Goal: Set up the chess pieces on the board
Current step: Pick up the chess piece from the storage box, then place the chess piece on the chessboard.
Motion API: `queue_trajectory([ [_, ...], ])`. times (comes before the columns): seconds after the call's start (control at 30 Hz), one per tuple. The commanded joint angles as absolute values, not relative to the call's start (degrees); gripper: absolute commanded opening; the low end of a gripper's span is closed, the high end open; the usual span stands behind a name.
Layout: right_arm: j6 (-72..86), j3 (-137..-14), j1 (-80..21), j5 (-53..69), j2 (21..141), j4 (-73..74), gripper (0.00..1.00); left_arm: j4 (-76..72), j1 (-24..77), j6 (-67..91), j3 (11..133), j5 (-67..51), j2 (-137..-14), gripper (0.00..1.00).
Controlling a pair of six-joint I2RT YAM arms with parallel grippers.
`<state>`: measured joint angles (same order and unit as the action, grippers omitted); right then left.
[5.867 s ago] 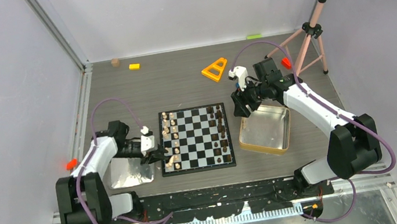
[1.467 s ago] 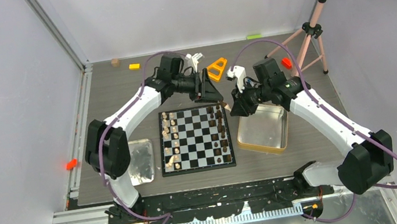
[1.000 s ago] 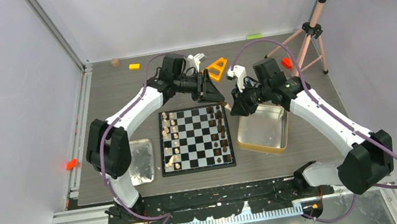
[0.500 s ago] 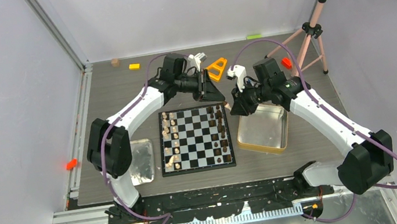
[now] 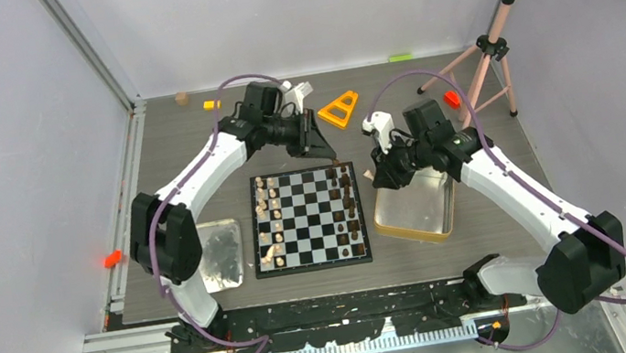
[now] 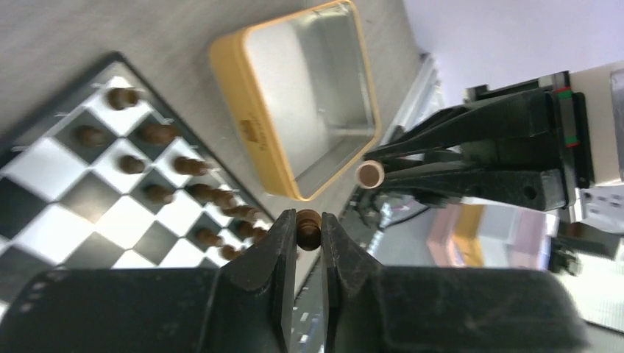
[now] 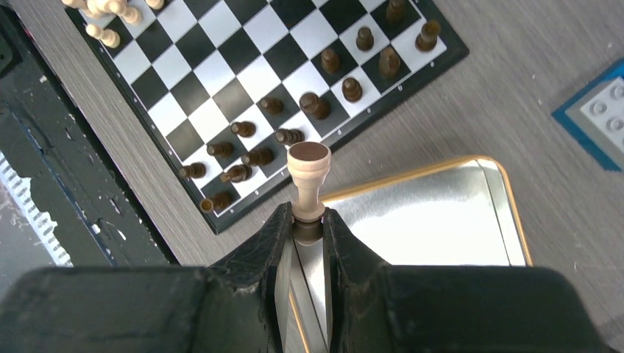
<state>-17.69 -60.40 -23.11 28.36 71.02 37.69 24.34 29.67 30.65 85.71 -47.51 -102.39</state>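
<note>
The board [image 5: 310, 232] lies mid-table, light chess pieces [image 5: 270, 224] along its left side and dark ones [image 5: 349, 208] along its right. My left gripper [image 5: 322, 150] hovers just behind the board's far right corner. It is shut on a small dark brown piece [image 6: 308, 228]. My right gripper [image 5: 377, 177] hangs between the board and the gold-rimmed tin [image 5: 433, 232]. It is shut on a light tan piece [image 7: 309, 180], whose round base points away from the fingers. The board [image 7: 184, 110] and dark pieces [image 7: 294, 132] lie beneath it.
A silver tray [image 5: 203, 275] sits left of the board. Behind the board lie an orange triangle [image 5: 339, 110], a yellow brick [image 5: 211, 105] and a red block [image 5: 451, 99]. A pink tripod [image 5: 487, 60] stands back right. A blue brick [image 7: 596, 110] lies near the tin [image 7: 441, 213].
The left gripper has shut on the dark piece and drawn back left, away from the right gripper. The right gripper has shifted slightly toward the tin, still holding the light piece.
</note>
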Motion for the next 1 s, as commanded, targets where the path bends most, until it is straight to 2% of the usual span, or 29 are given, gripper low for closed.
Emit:
queue_trajectory([
  [0.0, -19.0, -58.6, -22.0, 26.9, 68.0, 38.1, 0.02, 32.9, 28.8, 17.2, 89.0, -39.2, -98.0, 0.0],
  [0.27, -18.3, -57.8, -19.5, 26.7, 66.8, 38.2, 0.01, 36.7, 32.3, 3.2, 87.3, -26.9, -100.7, 0.0],
  [0.6, -17.6, -57.2, -17.8, 27.0, 65.9, 38.1, 0.01, 35.0, 40.3, -3.7, 85.0, -15.4, -104.5, 0.0],
  [0.97, -17.3, -56.9, -16.4, 27.8, 64.6, 38.1, 0.01, 32.4, 45.0, -4.3, 82.7, -12.2, -107.6, 0.0],
])
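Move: The left hand holds a small dark chess piece. The gap in the inner dark row lies about 17 cm below it, some 1 cm back and neither left nor right. Dark pawns stand 3 cm ahead of and 3 cm behind that gap, and the storage box is centred some 17 cm right and 4 cm back of the left hand, 16 cm down. From the right hand, which holds a light piece, the gap is about 8 cm left, 2 cm ahead and 14 cm below. Keeping the dark piece pinched, the left hand first swings about 3 cm left and slightly forward, clear of the right hand. It then sinks some 12 cm towards the gap in the dark row, easing back and slightly right as the wrist turns about 45 degrees to point the fingers mostly down. The right hand, still gripping its light piece, slips about 4 cm right towards the storage box. ##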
